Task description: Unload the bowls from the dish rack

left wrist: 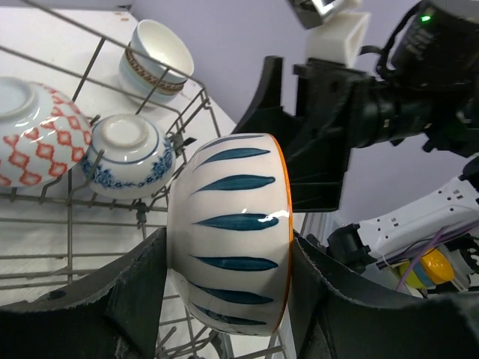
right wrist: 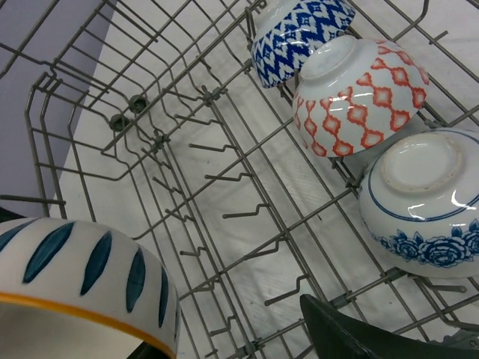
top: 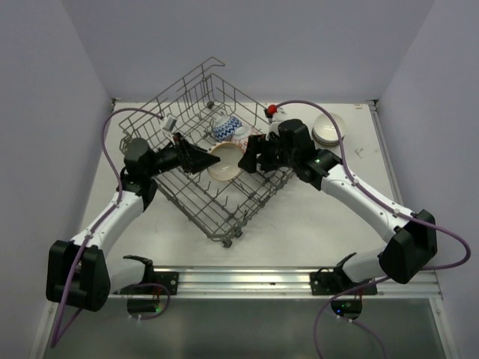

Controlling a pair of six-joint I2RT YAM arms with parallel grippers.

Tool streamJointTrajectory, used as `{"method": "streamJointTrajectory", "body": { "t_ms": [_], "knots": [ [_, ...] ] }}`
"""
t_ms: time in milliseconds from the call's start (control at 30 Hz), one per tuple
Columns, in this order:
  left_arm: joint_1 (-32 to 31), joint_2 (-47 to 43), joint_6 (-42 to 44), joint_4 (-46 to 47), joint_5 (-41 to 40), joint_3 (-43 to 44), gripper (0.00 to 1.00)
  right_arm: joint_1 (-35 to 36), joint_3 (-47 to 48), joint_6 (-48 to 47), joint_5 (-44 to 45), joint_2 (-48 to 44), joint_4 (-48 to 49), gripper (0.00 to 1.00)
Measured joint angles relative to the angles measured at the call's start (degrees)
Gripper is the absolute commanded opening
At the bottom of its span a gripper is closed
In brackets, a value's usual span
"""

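My left gripper (left wrist: 228, 247) is shut on a white bowl with blue stripes and an orange rim (left wrist: 232, 224), held on edge above the middle of the grey wire dish rack (top: 187, 112). In the top view this bowl (top: 224, 163) hangs between both grippers. My right gripper (right wrist: 224, 329) is open; the striped bowl (right wrist: 75, 284) sits by its left finger, and its right finger stands well apart. Three bowls rest upside down in the rack's far corner: blue zigzag (right wrist: 299, 34), red lattice (right wrist: 359, 93), blue floral (right wrist: 423, 198).
A stack of bowls (top: 328, 129) stands on the table to the right of the rack, behind my right arm. A small red object (top: 273, 112) sits on my right arm, at the cable end by its wrist. Upright tines (right wrist: 247, 213) cover the rack floor.
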Motion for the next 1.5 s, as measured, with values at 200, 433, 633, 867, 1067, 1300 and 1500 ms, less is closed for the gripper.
{"method": "streamJointTrajectory", "body": {
  "t_ms": [200,433,633,867,1067,1300,1500],
  "knots": [
    [0.0,-1.6,-4.2,5.0,0.4,-2.4,0.09,1.0,0.3,1.2,1.4,1.4,2.2,0.56],
    [-0.4,-0.7,-9.4,9.3,-0.3,-5.4,0.10,2.1,0.3,3.7,1.0,2.4,5.3,0.44],
    [-0.9,0.3,-11.3,11.3,-1.4,-6.0,0.11,2.3,0.3,4.7,1.0,3.2,6.5,0.25],
    [-1.7,1.1,-11.4,9.9,-2.9,-6.3,0.46,3.0,0.3,3.8,2.6,3.7,5.8,0.00],
    [-2.9,-1.7,-0.9,-2.8,-7.3,-2.7,0.90,3.1,0.4,4.0,5.5,3.5,2.1,0.00],
    [-2.9,-3.8,13.4,-21.0,-18.4,11.5,0.98,2.3,3.0,3.2,11.7,0.9,-6.4,0.00],
    [-2.9,-8.3,22.7,-27.5,-28.8,14.6,1.00,1.0,4.0,2.3,18.8,-6.8,-12.3,0.00]
  ]
}}
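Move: My left hand holds the teal-leaf bowl above the rack, its middle some 5 cm to the hand's right and level; my open right fingers wait about 12 cm to the left hand's right, 1 cm farther out. From my right hand the bowl's middle is about 8 cm left, 1 cm back and level. Roughly 13 cm below the right hand sit the red-patterned bowl, 9 cm ahead and 1 left, and the blue-flowered bowl, 4 ahead and 7 right. I ease my right hand about 3 cm left onto the bowl's rim and pinch it while my left hand stays nearly in place, sinking slightly. Then my left fingers spread wide and let go, and that hand backs off up, left and forward, turning counter-clockwise. My right hand dips, then carries the bowl some 9 cm right and 5 cm up, swinging clockwise. ##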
